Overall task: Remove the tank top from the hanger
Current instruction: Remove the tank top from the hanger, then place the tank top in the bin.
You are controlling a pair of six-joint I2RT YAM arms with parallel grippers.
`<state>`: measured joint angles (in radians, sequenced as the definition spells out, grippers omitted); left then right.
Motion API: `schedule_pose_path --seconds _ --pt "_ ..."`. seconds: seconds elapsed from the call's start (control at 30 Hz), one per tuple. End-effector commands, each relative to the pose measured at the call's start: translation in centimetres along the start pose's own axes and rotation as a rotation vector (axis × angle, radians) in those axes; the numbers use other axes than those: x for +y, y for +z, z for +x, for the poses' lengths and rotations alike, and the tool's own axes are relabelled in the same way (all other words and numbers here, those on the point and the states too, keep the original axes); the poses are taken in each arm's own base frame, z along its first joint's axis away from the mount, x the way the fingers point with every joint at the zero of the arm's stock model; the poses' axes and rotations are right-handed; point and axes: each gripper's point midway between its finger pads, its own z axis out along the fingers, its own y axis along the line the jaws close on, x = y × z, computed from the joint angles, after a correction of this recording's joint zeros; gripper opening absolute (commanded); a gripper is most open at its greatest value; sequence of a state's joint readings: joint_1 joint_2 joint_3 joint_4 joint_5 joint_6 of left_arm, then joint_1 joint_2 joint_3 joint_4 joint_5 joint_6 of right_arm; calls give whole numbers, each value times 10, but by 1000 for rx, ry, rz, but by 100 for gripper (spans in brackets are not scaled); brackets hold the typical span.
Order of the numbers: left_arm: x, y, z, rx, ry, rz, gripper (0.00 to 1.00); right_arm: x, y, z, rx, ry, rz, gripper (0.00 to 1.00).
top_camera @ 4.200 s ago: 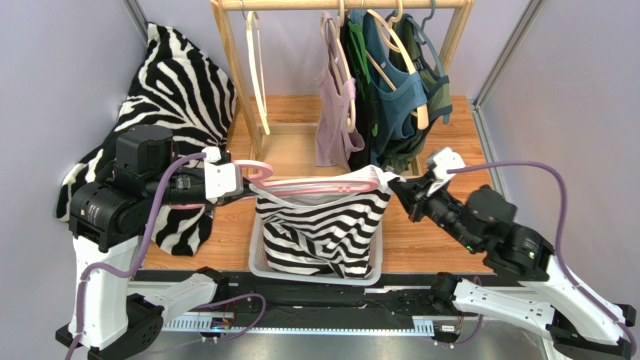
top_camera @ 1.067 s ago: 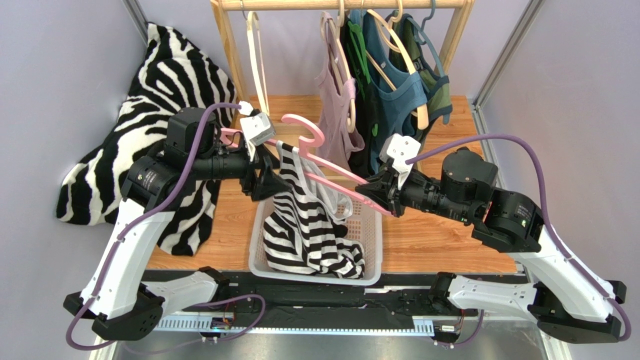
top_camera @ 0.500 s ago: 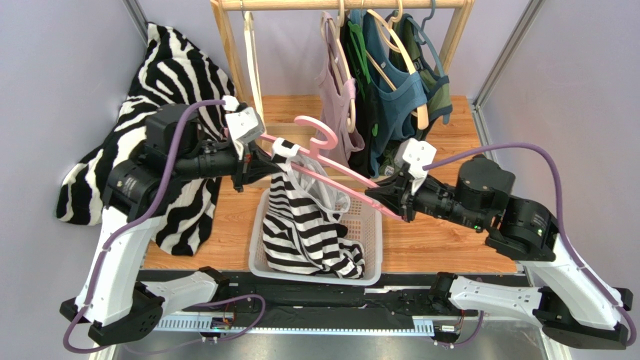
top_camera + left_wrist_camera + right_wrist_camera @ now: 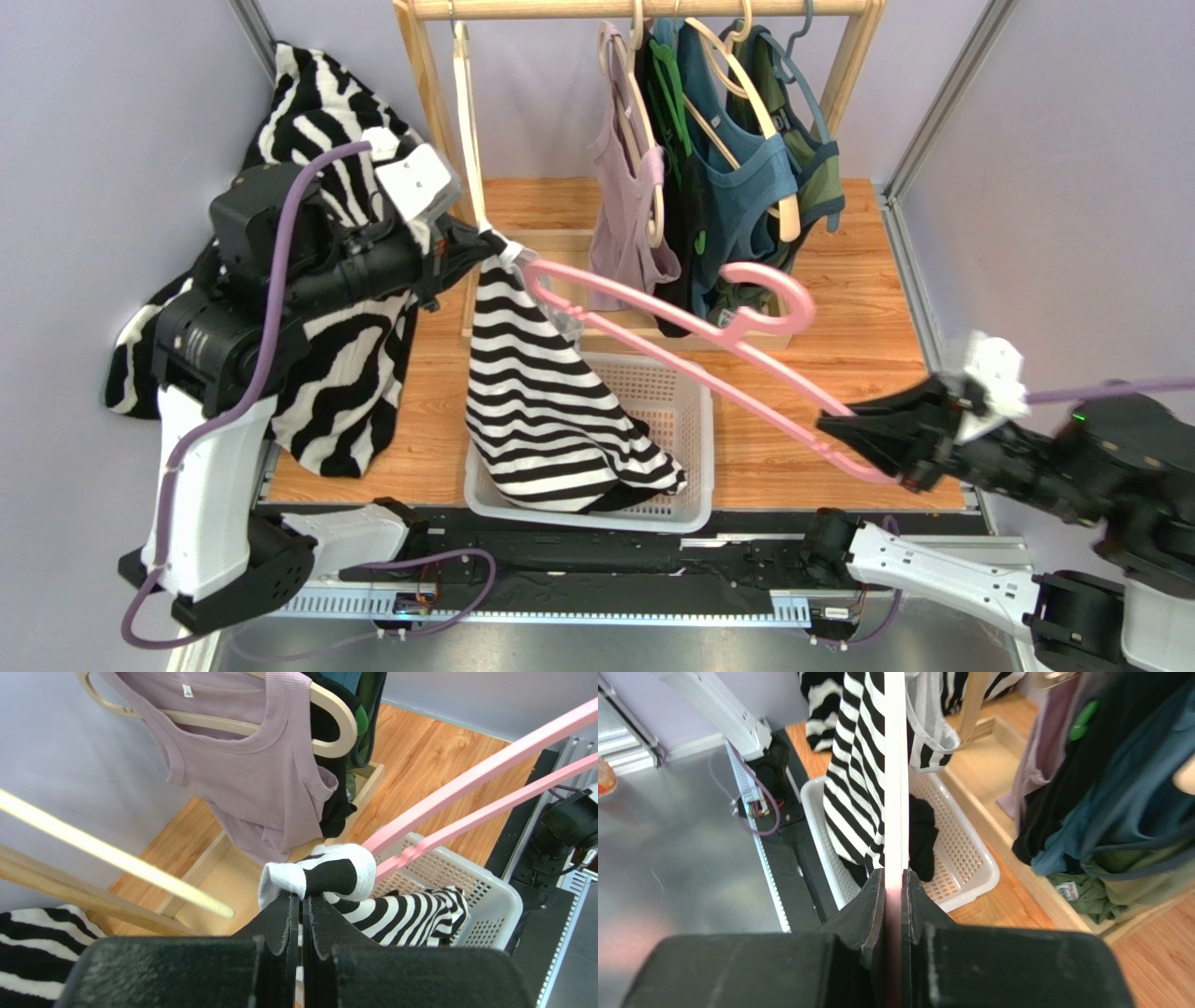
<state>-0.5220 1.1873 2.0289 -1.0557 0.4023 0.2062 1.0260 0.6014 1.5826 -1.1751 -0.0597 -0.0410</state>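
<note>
My left gripper is shut on the shoulder strap of the black-and-white striped tank top, which hangs from it down into the white basket. In the left wrist view the strap bunches just above my closed gripper. My right gripper is shut on one end of the pink hanger, which slants from the tank top's strap down to the right. In the right wrist view the hanger runs straight out from my gripper. The hanger's far end still sits at the strap.
A wooden clothes rack at the back holds a lilac top, teal and green tops and bare hangers. A zebra-print cloth lies at the left. Purple walls close both sides.
My right gripper has pulled the pink hanger far down and right. My left gripper has lifted the strap up and back toward the rack. The tank top slid off most of the hanger and now hangs straight.
</note>
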Motion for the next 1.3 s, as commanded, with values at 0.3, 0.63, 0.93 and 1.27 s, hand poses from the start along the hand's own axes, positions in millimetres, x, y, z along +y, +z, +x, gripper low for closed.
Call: schedule_pose_path --seconds 0.3,0.63,0.93,1.27 --pt "-82 2 -5 -50 -25 474 0 -51 -35 -22 -179 13 301 0" --pt "-112 35 197 473 108 563 7 -59 1 -32 -143 -12 333 0" --pt "-102 57 296 663 217 484 38 -65 12 -42 -129 24 374 0" --pt "-59 90 352 731 366 208 99 -69 56 -45 1 123 410 0"
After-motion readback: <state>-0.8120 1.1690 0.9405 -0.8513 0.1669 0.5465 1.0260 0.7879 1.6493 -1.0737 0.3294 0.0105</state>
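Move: The left hand grips the striped tank top by its shoulder; the basket's middle lies about 44 cm below and 8 cm to the right, roughly level fore and aft. From it, the empty wooden hanger hangs some 12 cm ahead and 2 cm left, the lilac tank top about 13 cm ahead, 13 cm right and 18 cm lower. From the right hand, which holds the pink hanger, the basket is about 15 cm ahead, 28 cm left and 36 cm below. Left sinks about 37 cm to the basket, letting the top go; right pulls the hanger rightward, then forward. ##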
